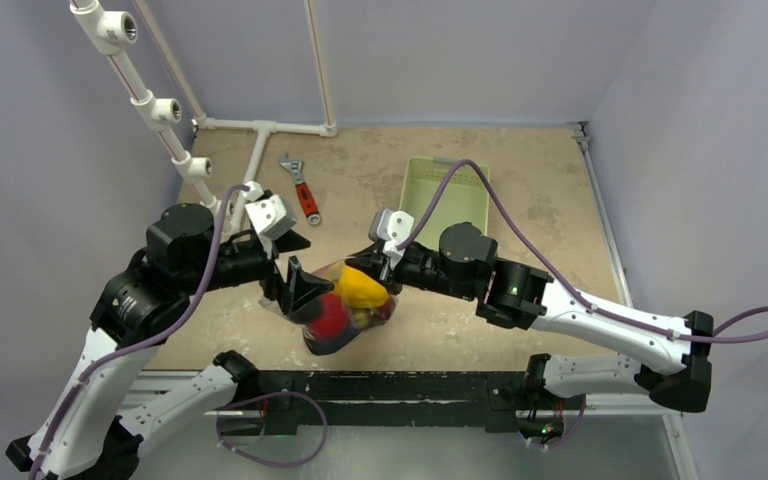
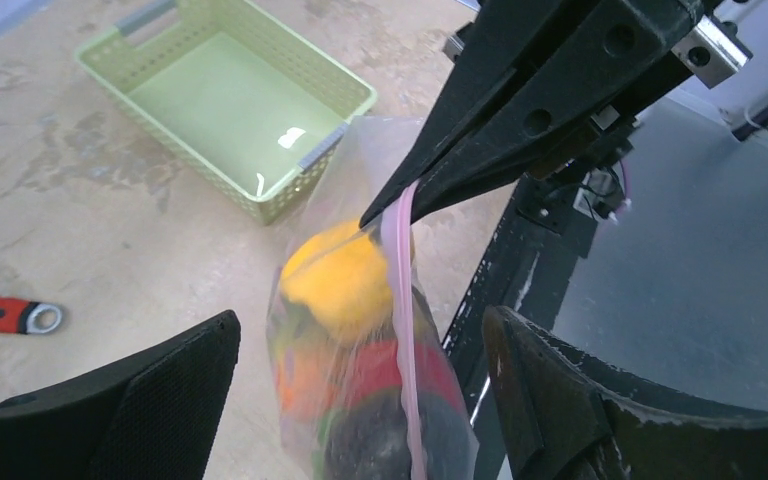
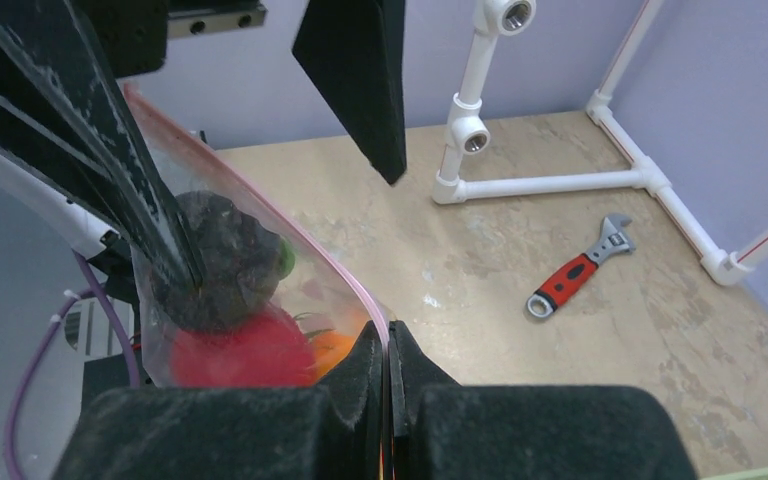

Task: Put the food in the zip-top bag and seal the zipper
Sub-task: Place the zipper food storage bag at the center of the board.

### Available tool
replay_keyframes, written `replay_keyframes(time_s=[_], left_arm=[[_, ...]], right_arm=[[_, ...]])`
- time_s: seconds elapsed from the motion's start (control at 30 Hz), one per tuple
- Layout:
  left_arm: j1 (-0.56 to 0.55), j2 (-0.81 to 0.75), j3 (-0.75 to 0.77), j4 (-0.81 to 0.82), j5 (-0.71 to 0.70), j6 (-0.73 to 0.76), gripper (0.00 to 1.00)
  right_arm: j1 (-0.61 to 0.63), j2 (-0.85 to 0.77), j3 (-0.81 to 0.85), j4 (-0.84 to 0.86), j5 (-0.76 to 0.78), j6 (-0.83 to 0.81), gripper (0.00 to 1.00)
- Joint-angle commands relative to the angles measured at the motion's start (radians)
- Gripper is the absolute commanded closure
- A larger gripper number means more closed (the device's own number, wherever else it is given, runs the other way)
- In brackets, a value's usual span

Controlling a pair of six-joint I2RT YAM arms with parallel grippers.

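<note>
The clear zip-top bag [image 1: 345, 305] hangs well above the table, with the food inside: a yellow pepper [image 2: 340, 280], a red tomato [image 3: 240, 350], an orange piece and a dark round one [image 3: 225, 260]. The pink zipper [image 2: 400, 300] runs along the bag's upper edge. My right gripper [image 3: 388, 335] is shut on one end of that strip and holds the bag up. My left gripper [image 2: 360, 330] is open, one finger on each side of the bag, and neither pad presses on it.
A pale green mesh basket [image 2: 225, 100] stands behind the bag at the back right. A red-handled wrench [image 3: 575, 280] lies on the table at the back left, near the white pipe frame [image 3: 550, 183]. The table's black front rail [image 1: 380, 385] is in front of the bag.
</note>
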Motion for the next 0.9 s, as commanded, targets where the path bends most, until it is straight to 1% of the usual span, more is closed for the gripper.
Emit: replay_keyframes(time_s=[0.0, 0.23, 0.4, 0.6, 0.8, 0.83, 0.87], left_arm=[[-0.003, 0.031, -0.007, 0.037, 0.133, 0.034, 0.10], [-0.003, 0.082, -0.046, 0.018, 0.178, 0.044, 0.12], [-0.003, 0.110, -0.060, 0.021, 0.147, 0.044, 0.16], [-0.004, 0.137, -0.082, 0.038, 0.153, 0.042, 0.20], [-0.006, 0.163, -0.079, 0.042, 0.168, 0.044, 0.38], [-0.005, 0.168, -0.080, 0.042, 0.169, 0.044, 0.44], [-0.006, 0.172, -0.080, 0.043, 0.169, 0.044, 0.52]], right_arm=[[0.008, -0.005, 0.063, 0.061, -0.018, -0.015, 1.00], [0.008, 0.006, 0.085, 0.061, 0.001, -0.020, 1.00], [0.008, 0.009, 0.104, 0.032, 0.006, -0.025, 1.00], [0.008, 0.011, 0.123, 0.023, 0.005, -0.029, 1.00], [0.008, 0.007, 0.117, 0.040, -0.014, -0.029, 1.00], [0.008, 0.006, 0.116, 0.044, -0.016, -0.029, 1.00], [0.008, 0.005, 0.114, 0.045, -0.017, -0.029, 1.00]])
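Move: The bag hangs from the right fingertips, which are about 7 cm right of the open left hand and 4 below it. The stretch of zipper strip it goes for lies some 4 cm right and 6 below, level fore-and-aft; from the right hand, that spot is about 3 cm left, 1 back and 2 below. From the left hand, the yellow pepper is 7 cm right, 2 back and 9 below, and the red vegetable 3 right, 4 back and 13 below. The open left hand sinks about 5.5 cm and goes some 3 cm to its right, towards the zipper strip beside the right fingertips, its fingers tipping a further 10 degrees or so downward until they stand on either side of the strip. Late in the descent the left fingers start to close, still well short of shut, while the right hand stays almost in place and keeps its pinch on the zipper end. ##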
